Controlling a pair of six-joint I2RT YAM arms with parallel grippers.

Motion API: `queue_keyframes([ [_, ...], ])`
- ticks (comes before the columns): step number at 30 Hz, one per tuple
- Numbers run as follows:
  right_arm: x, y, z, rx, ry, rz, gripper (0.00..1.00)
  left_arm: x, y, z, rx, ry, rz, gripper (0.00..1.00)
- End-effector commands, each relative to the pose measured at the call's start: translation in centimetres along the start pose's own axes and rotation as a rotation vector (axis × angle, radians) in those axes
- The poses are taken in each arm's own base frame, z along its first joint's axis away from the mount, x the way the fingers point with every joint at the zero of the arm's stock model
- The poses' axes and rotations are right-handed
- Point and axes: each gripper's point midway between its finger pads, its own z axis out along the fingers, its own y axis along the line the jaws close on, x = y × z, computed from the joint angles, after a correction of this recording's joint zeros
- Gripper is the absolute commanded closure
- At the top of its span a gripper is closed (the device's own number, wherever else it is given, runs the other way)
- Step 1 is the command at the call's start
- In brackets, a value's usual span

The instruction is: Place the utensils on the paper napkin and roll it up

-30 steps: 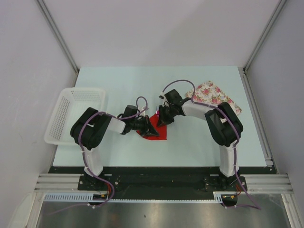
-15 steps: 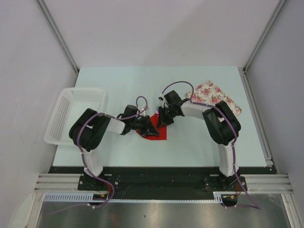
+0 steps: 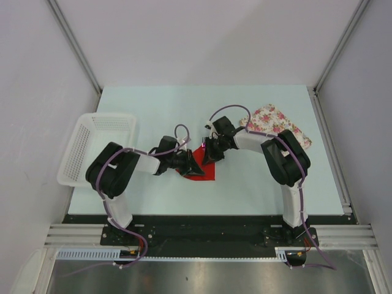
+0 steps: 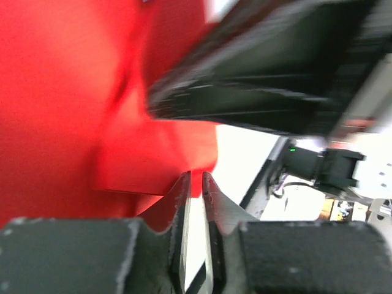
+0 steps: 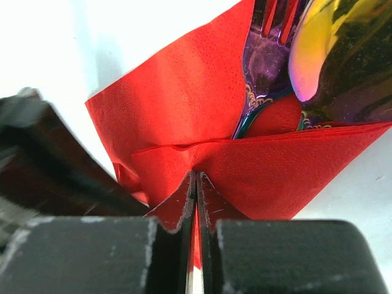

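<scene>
The red paper napkin (image 3: 203,174) lies mid-table, folded over the utensils. In the right wrist view the pink-purple fork (image 5: 264,64) and the gold-bowled spoon (image 5: 318,55) stick out from under a folded flap of napkin (image 5: 177,98). My right gripper (image 5: 196,174) is shut on that flap's edge; from above it (image 3: 208,158) sits at the napkin's far side. My left gripper (image 4: 196,179) stands a narrow slit open, tips at the edge of the napkin (image 4: 67,98), with nothing between them; in the top view it (image 3: 196,166) is at the napkin's left side.
A white plastic basket (image 3: 92,147) stands at the table's left edge. A white cloth with pink flowers (image 3: 275,121) lies at the back right, behind the right arm. The right gripper's black body (image 4: 275,73) looms close in front of the left wrist camera.
The left jaws have parted a little from shut. The left arm's elbow has drifted leftward, and the right gripper has closed tighter on the napkin fold.
</scene>
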Motion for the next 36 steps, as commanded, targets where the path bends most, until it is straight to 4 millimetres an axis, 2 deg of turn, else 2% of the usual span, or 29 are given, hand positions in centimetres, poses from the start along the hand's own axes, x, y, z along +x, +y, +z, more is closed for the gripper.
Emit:
queue_keyframes([
  [1, 1.7, -3.9, 1.4, 0.119, 0.054, 0.022, 0.96, 1.3, 3.4, 1.0, -0.111, 0.055, -0.046, 0.85],
  [3, 1.8, -4.2, 1.5, 0.122, 0.061, 0.028, 0.96, 1.2, 3.7, 1.1, -0.115, 0.065, -0.06, 0.86],
  [5, 2.0, -4.2, 1.5, 0.121, 0.067, 0.03, 0.97, 0.8, 2.6, 0.4, -0.08, 0.05, -0.037, 0.81],
  [6, 2.1, -4.3, 1.6, 0.124, 0.072, 0.034, 0.97, 0.3, 1.7, 0.1, -0.044, 0.025, -0.009, 0.76],
  [7, 2.2, -4.4, 1.6, 0.125, 0.074, 0.037, 0.97, 0.1, 0.3, -1.0, -0.011, -0.004, 0.024, 0.63],
  [10, 2.5, -4.6, 1.7, 0.131, 0.079, 0.043, 0.97, -0.4, -0.4, -2.9, -0.017, -0.018, 0.05, 0.5],
  [11, 2.4, -4.6, 1.7, 0.13, 0.077, 0.044, 0.98, -1.2, -0.4, -4.1, -0.027, -0.047, 0.076, 0.48],
  [13, 2.4, -4.6, 1.7, 0.127, 0.077, 0.053, 0.98, -1.5, 1.0, -5.5, -0.105, -0.065, 0.052, 0.4],
  [14, 2.3, -4.6, 1.7, 0.127, 0.077, 0.053, 0.98, -2.6, 1.6, -6.7, -0.137, -0.104, 0.083, 0.37],
  [15, 2.3, -4.6, 1.7, 0.126, 0.078, 0.054, 0.98, -2.2, 2.9, -7.3, -0.208, -0.092, 0.057, 0.36],
  [16, 2.3, -4.6, 1.7, 0.126, 0.075, 0.051, 0.98, -2.9, 3.3, -7.8, -0.243, -0.106, 0.072, 0.35],
  [19, 2.3, -4.7, 1.6, 0.128, 0.076, 0.055, 0.98, -3.0, 5.4, -8.8, -0.325, -0.112, 0.074, 0.32],
  [23, 2.3, -4.7, 1.7, 0.128, 0.078, 0.058, 0.98, -2.9, 7.3, -8.6, -0.373, -0.115, 0.062, 0.32],
  [27, 2.4, -5.0, 1.8, 0.132, 0.083, 0.066, 0.98, -1.3, 8.6, -6.5, -0.335, -0.038, 0.005, 0.32],
  [31, 2.6, -5.2, 1.9, 0.134, 0.09, 0.074, 0.98, -1.2, 7.2, -4.8, -0.212, -0.008, -0.013, 0.32],
  [35, 2.7, -5.3, 2.0, 0.136, 0.093, 0.081, 0.98, -2.9, 4.8, -3.4, -0.108, -0.037, 0.074, 0.31],
  [36, 2.7, -5.4, 2.1, 0.136, 0.094, 0.081, 0.98, -3.8, 4.1, -3.3, -0.092, -0.052, 0.106, 0.31],
])
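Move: The loose left end of the red napkin lies about 9 cm to the left gripper's left, roughly level with it fore and aft and some 2 cm below. The fork head is about 12 cm ahead of the left gripper and 2 cm to its right, with the spoon head another 3 cm right of the fork. The right gripper's shut fingertips already rest on the folded flap directly beneath them; from these, the fork head is 8 cm ahead and 1 cm to the right. Dip the left gripper about 2 cm towards the napkin, lift it about 4 cm while opening the fingers, and swing it left some 10 cm and slightly forward, sinking again and rolling its left side up. Then bring the open fingers back right about 3 cm against the napkin's left end, easing the roll. Keep the right gripper shut and still on the flap. ##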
